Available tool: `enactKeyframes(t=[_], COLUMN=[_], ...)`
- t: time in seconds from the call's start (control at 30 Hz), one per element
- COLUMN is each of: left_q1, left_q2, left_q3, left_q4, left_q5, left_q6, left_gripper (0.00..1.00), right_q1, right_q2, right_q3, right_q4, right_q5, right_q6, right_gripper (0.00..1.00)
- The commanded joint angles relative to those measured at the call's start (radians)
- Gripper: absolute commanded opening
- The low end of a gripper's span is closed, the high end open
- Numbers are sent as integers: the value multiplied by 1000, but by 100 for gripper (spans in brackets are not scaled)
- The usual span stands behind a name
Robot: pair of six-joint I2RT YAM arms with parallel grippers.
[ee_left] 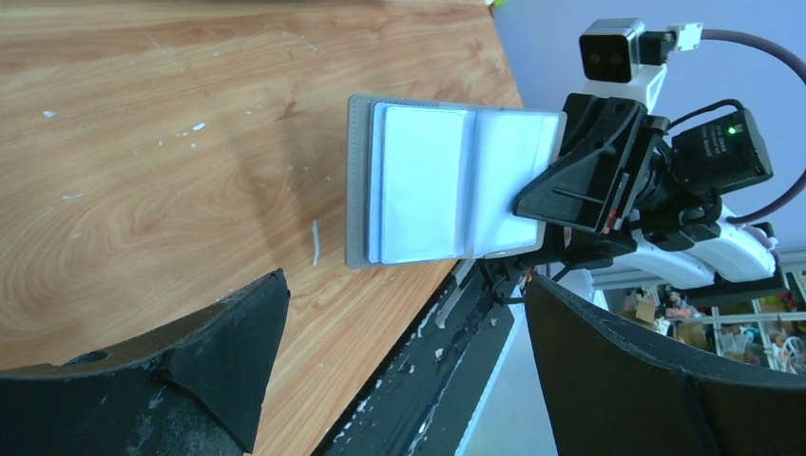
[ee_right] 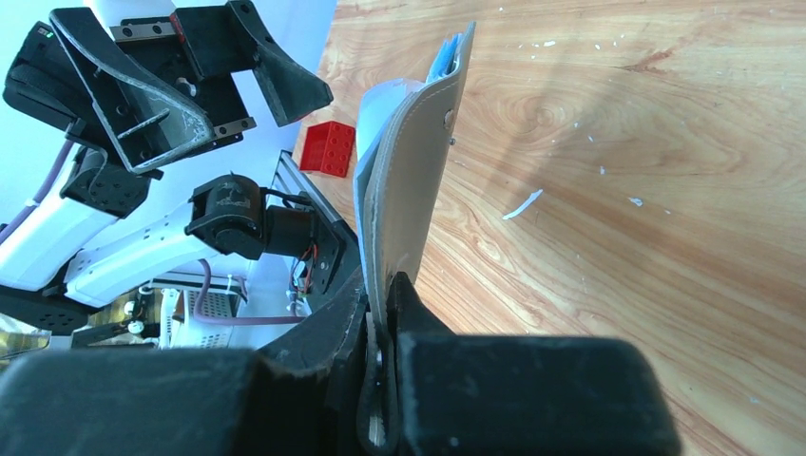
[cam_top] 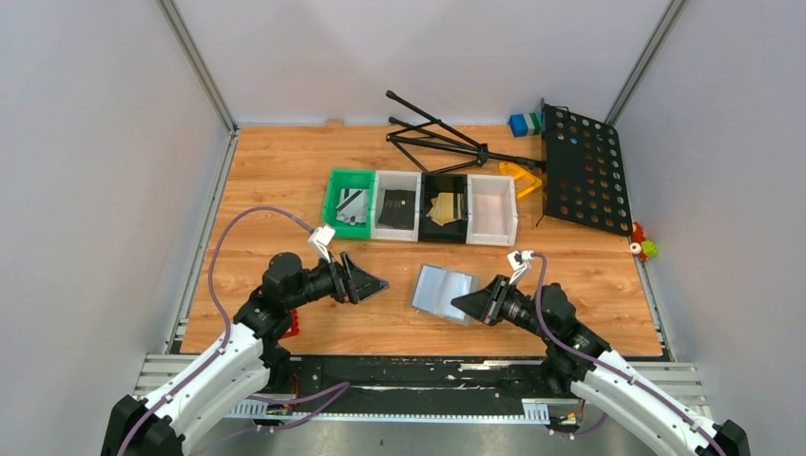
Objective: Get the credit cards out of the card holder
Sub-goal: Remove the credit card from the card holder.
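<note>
The grey card holder (cam_top: 442, 291) hangs open just above the table, its pale clear sleeves (ee_left: 447, 185) facing my left wrist camera. My right gripper (cam_top: 468, 303) is shut on its near right edge, and the right wrist view shows the holder (ee_right: 413, 180) edge-on between the jaws (ee_right: 385, 290). Left of the holder, and apart from it, my left gripper (cam_top: 377, 283) stands wide open with nothing between its fingers (ee_left: 407, 285). Credit cards lie in the trays: a silvery one (cam_top: 353, 203) in the green tray, a black one (cam_top: 398, 209) in the white tray, a gold one (cam_top: 444, 208) in the black tray.
A row of trays (cam_top: 492, 231) ends with a white one on the right. Behind it lies a black music stand (cam_top: 584, 171) with tripod legs (cam_top: 437, 133). A red block (ee_right: 328, 149) sits by the left arm's base. Small toys (cam_top: 642, 246) lie at the right edge.
</note>
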Motion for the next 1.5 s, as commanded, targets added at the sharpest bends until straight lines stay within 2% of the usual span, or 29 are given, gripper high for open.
enactKeyframes(t=[0.0, 0.37, 0.53, 0.8, 1.03, 1.37, 1.47], left_q1=[-28, -87, -107, -133, -135, -154, -157], left_q2=[1, 36, 65, 197, 274, 402, 418], left_q3=[-27, -76, -100, -96, -93, -94, -95], left_q4=[108, 221, 307, 454, 579, 748, 802], left_q5=[14, -3, -3, 28, 68, 121, 132], left_q6=[-34, -86, -129, -203, -254, -312, -336], left_gripper=[100, 100, 100, 99, 86, 81, 73], right_q1=[-3, -2, -2, -2, -3, -3, -3], right_q2=[-9, -24, -30, -9, 24, 123, 152], right_q3=[-9, -17, -37, -60, -61, -63, -57], right_q4=[96, 127, 195, 335, 408, 540, 545], right_q5=[-18, -27, -38, -69, -111, -185, -200], right_q6=[31, 63, 98, 171, 213, 239, 231], right_gripper=[0, 0, 0, 0, 0, 0, 0])
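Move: The open card holder, held by its right-hand edge in the right hand, has its middle about 13 cm to the right of the left hand, 1 cm nearer the base and some 4 cm lower. From the right hand the middle is roughly 4 cm left, 2 cm ahead and 1 cm down. On the table some 13 cm below the left hand, the green box stands about 25 cm ahead and 8 cm left, the black box 25 cm ahead and 12 cm right. Rightward about 5 cm and back roughly half as much, the left hand closes in on the free left edge of the card holder, tipping its fingers up, turning clockwise and starting to narrow its wide-open jaws late on. Meanwhile the right hand keeps its pinch and lifts the holder about 5 cm, bringing it slightly left and back towards the left hand while its fingertips tip up some 15 degrees. ##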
